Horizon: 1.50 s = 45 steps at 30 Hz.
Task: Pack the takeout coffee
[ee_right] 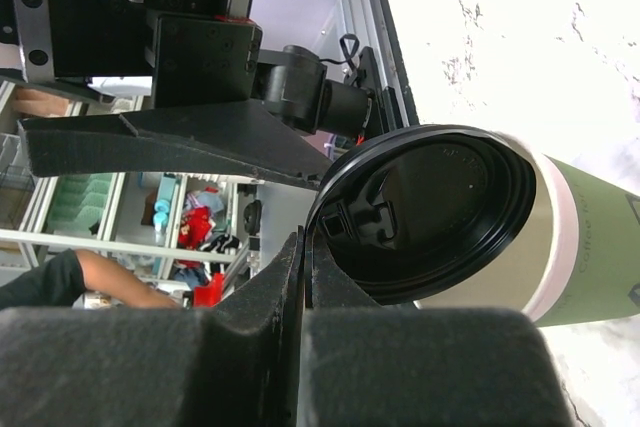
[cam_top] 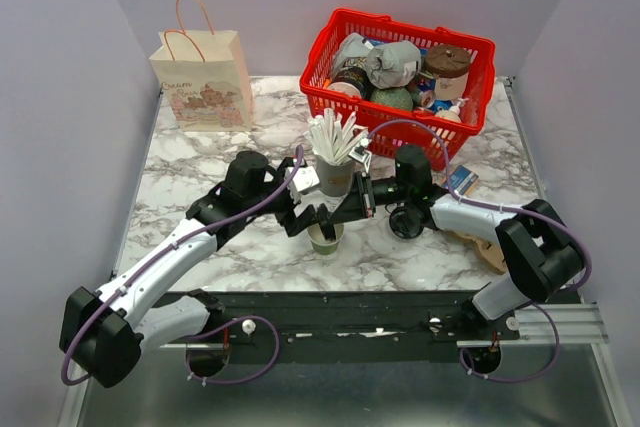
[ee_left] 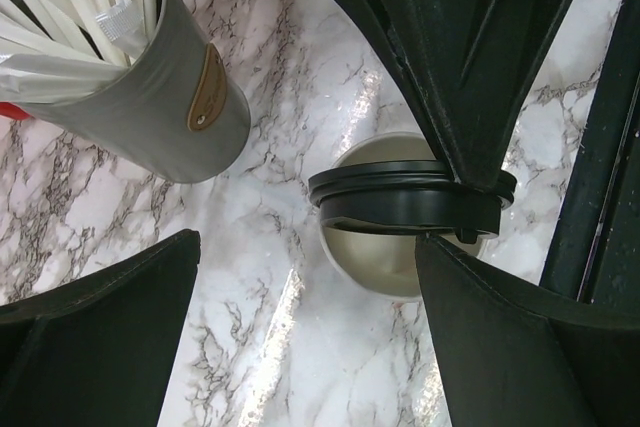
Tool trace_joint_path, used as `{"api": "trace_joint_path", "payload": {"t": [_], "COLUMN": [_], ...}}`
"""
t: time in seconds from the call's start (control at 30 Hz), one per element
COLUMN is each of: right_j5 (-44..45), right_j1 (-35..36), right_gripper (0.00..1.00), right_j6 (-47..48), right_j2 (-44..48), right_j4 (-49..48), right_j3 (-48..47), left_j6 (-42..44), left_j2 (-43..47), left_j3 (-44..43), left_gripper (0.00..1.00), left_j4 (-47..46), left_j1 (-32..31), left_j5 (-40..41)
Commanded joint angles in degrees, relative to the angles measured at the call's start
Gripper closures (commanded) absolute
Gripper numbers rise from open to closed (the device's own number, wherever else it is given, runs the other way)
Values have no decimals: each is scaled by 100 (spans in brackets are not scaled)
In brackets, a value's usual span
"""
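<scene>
The takeout coffee is a dark-green paper cup [cam_top: 325,240] [ee_right: 592,247] standing on the marble table [cam_top: 200,167] between the two arms. Its black lid [ee_left: 410,197] [ee_right: 430,212] sits tilted over the mouth. The near part of the pale inside [ee_left: 385,262] shows under it. My right gripper [ee_right: 305,247] [cam_top: 340,209] is shut on the lid's rim, pinching it from one side. My left gripper [ee_left: 310,337] [cam_top: 308,219] stands open. Its fingers [ee_left: 100,327] are spread wide just short of the cup, and the right one is close beside the cup.
A grey cup of white sticks [cam_top: 334,175] [ee_left: 170,97] stands just behind the coffee. A red basket [cam_top: 380,112] full of goods is at the back right. A paper bag [cam_top: 203,82] stands open at the back left. A small blue box [cam_top: 460,180] lies by the right arm.
</scene>
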State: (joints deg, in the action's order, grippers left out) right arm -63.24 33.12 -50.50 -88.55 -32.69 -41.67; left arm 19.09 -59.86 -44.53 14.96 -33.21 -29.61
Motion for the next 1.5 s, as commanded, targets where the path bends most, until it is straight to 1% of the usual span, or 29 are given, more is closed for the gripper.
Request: {"api": "trace_joint_path", "payload": {"t": [0.0, 0.27, 0.47, 0.5, 0.97, 1.1, 1.3, 1.47], "right_j5": [154, 242, 269, 269, 339, 374, 409, 523], "right_j1": [-78, -166, -210, -219, -342, -342, -351, -351], "right_gripper": [89, 87, 80, 77, 69, 65, 61, 59], "right_j6": [268, 339, 462, 497, 866, 972, 1112, 1227], "right_j2": [-83, -74, -39, -48, 93, 84, 136, 172], "right_j4": [473, 720, 983, 1027, 1572, 1809, 1924, 2003], "right_j3": [-122, -131, -166, -192, -359, -429, -474, -570], "left_j6": [112, 59, 33, 16, -55, -72, -107, -125], "left_j2": [-61, -97, -105, -97, -132, -132, -140, -184], "left_j3": [-11, -20, -20, -12, 6, 24, 50, 50], "left_gripper": [4, 4, 4, 4, 4, 4, 4, 4], "left_j4": [-204, -301, -292, -301, -432, -459, -503, -547], "left_j1": [-71, -98, -106, -107, -142, -151, -168, -168], "left_j5": [51, 51, 60, 43, -28, -28, -28, -63]}}
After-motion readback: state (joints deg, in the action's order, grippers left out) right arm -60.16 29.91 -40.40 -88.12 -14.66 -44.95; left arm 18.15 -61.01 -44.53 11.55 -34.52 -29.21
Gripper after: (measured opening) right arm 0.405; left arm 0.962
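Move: The right hand holds the black lid steeply tilted by its edge; the cup's middle lies about 9 cm below that hand, some 2 cm to its left and 1 cm ahead. The straw holder stands some 14 cm beyond the cup and 2 cm to its right, and a second black lid lies flat roughly 19 cm to the cup's right and 5 cm farther out. From the open left hand, the cup is about 5 cm right, 3 cm back and 8 cm below. The right hand lowers the tilted lid about 2.5 cm onto the cup's mouth while easing some 2 cm forward and a little right, its fingertips dipping under 10 degrees as the gripper opens from nearly shut to almost half, freeing its pinch on the lid's edge. The left hand stays wide open beside the lid and the cup's rim, creeping only about 1 cm to the right. ##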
